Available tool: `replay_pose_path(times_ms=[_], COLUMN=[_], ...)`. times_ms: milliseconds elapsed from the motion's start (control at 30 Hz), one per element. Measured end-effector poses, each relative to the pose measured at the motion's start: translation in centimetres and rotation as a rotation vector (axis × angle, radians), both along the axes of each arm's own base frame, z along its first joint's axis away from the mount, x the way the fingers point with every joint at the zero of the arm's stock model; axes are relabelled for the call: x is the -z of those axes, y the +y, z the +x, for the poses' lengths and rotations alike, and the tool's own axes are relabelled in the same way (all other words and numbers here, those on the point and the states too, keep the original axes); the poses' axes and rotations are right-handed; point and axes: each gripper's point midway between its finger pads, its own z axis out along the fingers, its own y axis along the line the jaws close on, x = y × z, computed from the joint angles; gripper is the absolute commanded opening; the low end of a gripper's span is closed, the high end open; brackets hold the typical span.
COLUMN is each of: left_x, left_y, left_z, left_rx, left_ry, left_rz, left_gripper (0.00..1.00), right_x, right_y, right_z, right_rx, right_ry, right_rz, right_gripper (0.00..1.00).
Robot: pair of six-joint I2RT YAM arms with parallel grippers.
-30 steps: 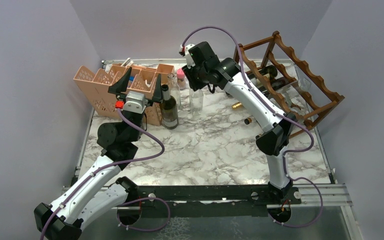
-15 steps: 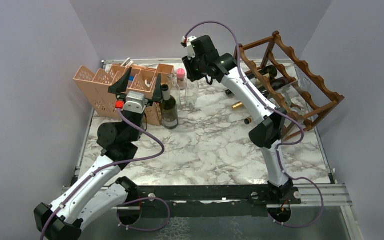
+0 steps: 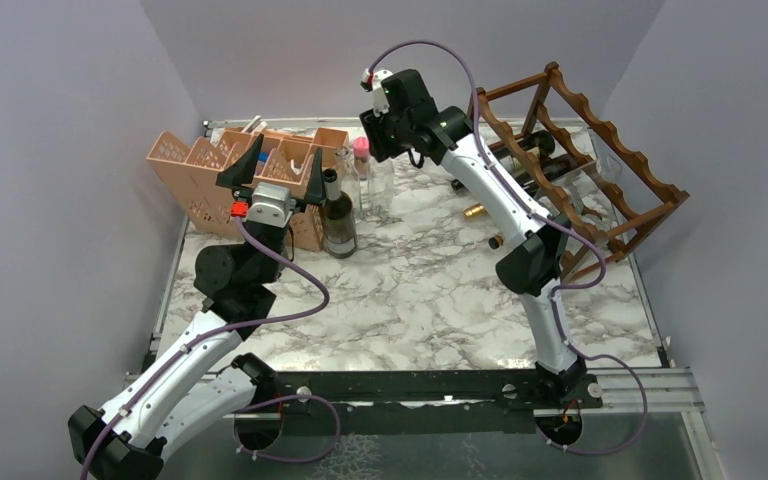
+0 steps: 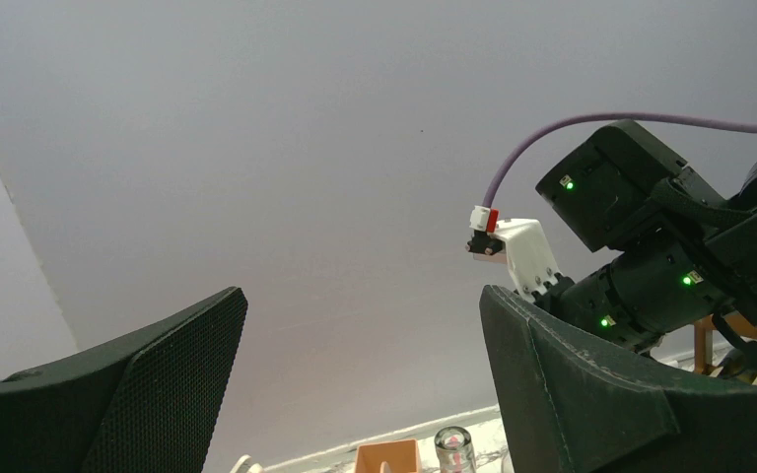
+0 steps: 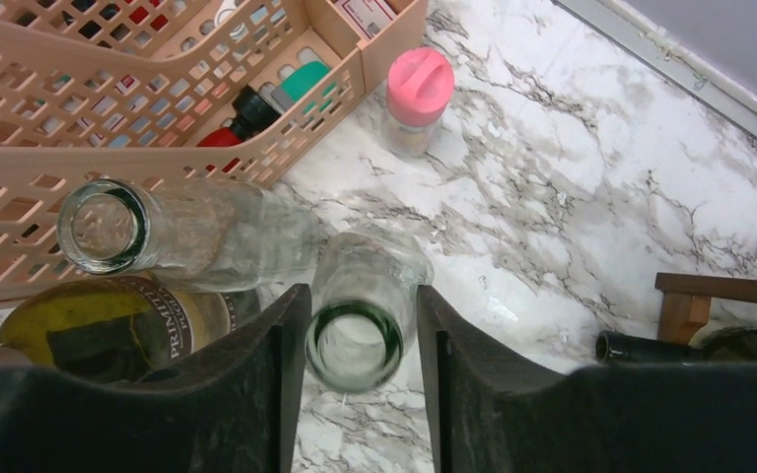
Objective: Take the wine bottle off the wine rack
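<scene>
A clear glass wine bottle (image 5: 360, 340) stands upright on the marble table, and I look down into its green-tinted mouth. My right gripper (image 5: 362, 291) straddles its neck from above, its fingers (image 5: 256, 394) slightly parted with a thin gap on the right side. In the top view this bottle (image 3: 384, 195) stands under the right wrist, left of the brown wine rack (image 3: 600, 130). A dark bottle (image 3: 525, 150) lies in the rack, and its mouth (image 5: 641, 347) shows by a rack post (image 5: 720, 296). My left gripper (image 3: 285, 165) points up, open and empty (image 4: 360, 305).
Close to the left of the clear bottle stand another clear bottle (image 5: 158, 232), a dark labelled wine bottle (image 5: 108, 320) and a pink-capped jar (image 5: 416, 99). The peach lattice organiser (image 3: 210, 170) sits at the back left. Two bottle necks stick out near the rack's foot (image 3: 475, 211).
My right arm has carried the clear bottle a little left and back, beside the other bottles. Its fingers have eased apart from the neck. The left arm has not moved.
</scene>
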Motion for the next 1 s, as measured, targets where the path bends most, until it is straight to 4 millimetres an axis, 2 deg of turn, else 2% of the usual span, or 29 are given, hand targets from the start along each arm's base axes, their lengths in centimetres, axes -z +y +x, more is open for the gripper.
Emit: replay_pose_path(times_ms=[133, 400, 533, 667, 733, 833, 900, 1000], left_x=[0.0, 0.0, 0.0, 0.0, 0.0, 0.0, 0.0, 0.0], left_y=[0.0, 0.0, 0.0, 0.0, 0.0, 0.0, 0.0, 0.0], left_z=[0.0, 0.0, 0.0, 0.0, 0.0, 0.0, 0.0, 0.0], left_rx=[0.0, 0.0, 0.0, 0.0, 0.0, 0.0, 0.0, 0.001], left_ry=[0.0, 0.0, 0.0, 0.0, 0.0, 0.001, 0.001, 0.001], left_rz=[0.0, 0.0, 0.0, 0.0, 0.0, 0.0, 0.0, 0.0], left_gripper=[0.94, 0.94, 0.94, 0.94, 0.94, 0.94, 0.94, 0.94], right_x=[-1.0, -3.8, -6.2, -9.4, -10.2, -9.9, -8.5, -5.5], right_y=[0.3, -0.2, -3.0, -6.7, -8.5, -11.0, -12.7, -14.8], right_z=[0.1, 0.0, -1.6, -4.0, -5.4, -7.1, -7.9, -8.8], right_rx=[0.0, 0.004, 0.036, 0.09, 0.112, 0.152, 0.181, 0.233], right_ry=[-0.017, -0.073, -0.121, -0.191, -0.217, -0.238, -0.233, -0.198], right_rz=[0.025, 0.051, 0.01, -0.009, -0.012, -0.027, -0.059, -0.109], right_gripper=[0.65, 0.79, 0.83, 0.84, 0.88, 0.94, 0.99, 1.0])
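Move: The clear bottle I have just stood up is still between my right fingertips at the neck, its middle straight below, about 10 cm down. A second clear bottle stands about 7 cm to its left, the green wine bottle some 10 cm back and 9 cm left of it. On the rack, the gold-necked bottle lies about 29 cm right of my right hand, 5 cm back and 15 cm lower. From my left hand the clear bottle is some 17 cm ahead, 16 cm right and 31 cm below. I spread my right fingers from part-open to fully open, letting go of the clear bottle's neck, and lift about 4 cm almost straight up to clear the mouth. Then I swing right and back in an arc towards the rack's bottles, cresting near 10 cm before dipping, to finish about 15 cm right and 9 cm back, the hand turning some 15 degrees clockwise and its fingers tipping up slightly. ##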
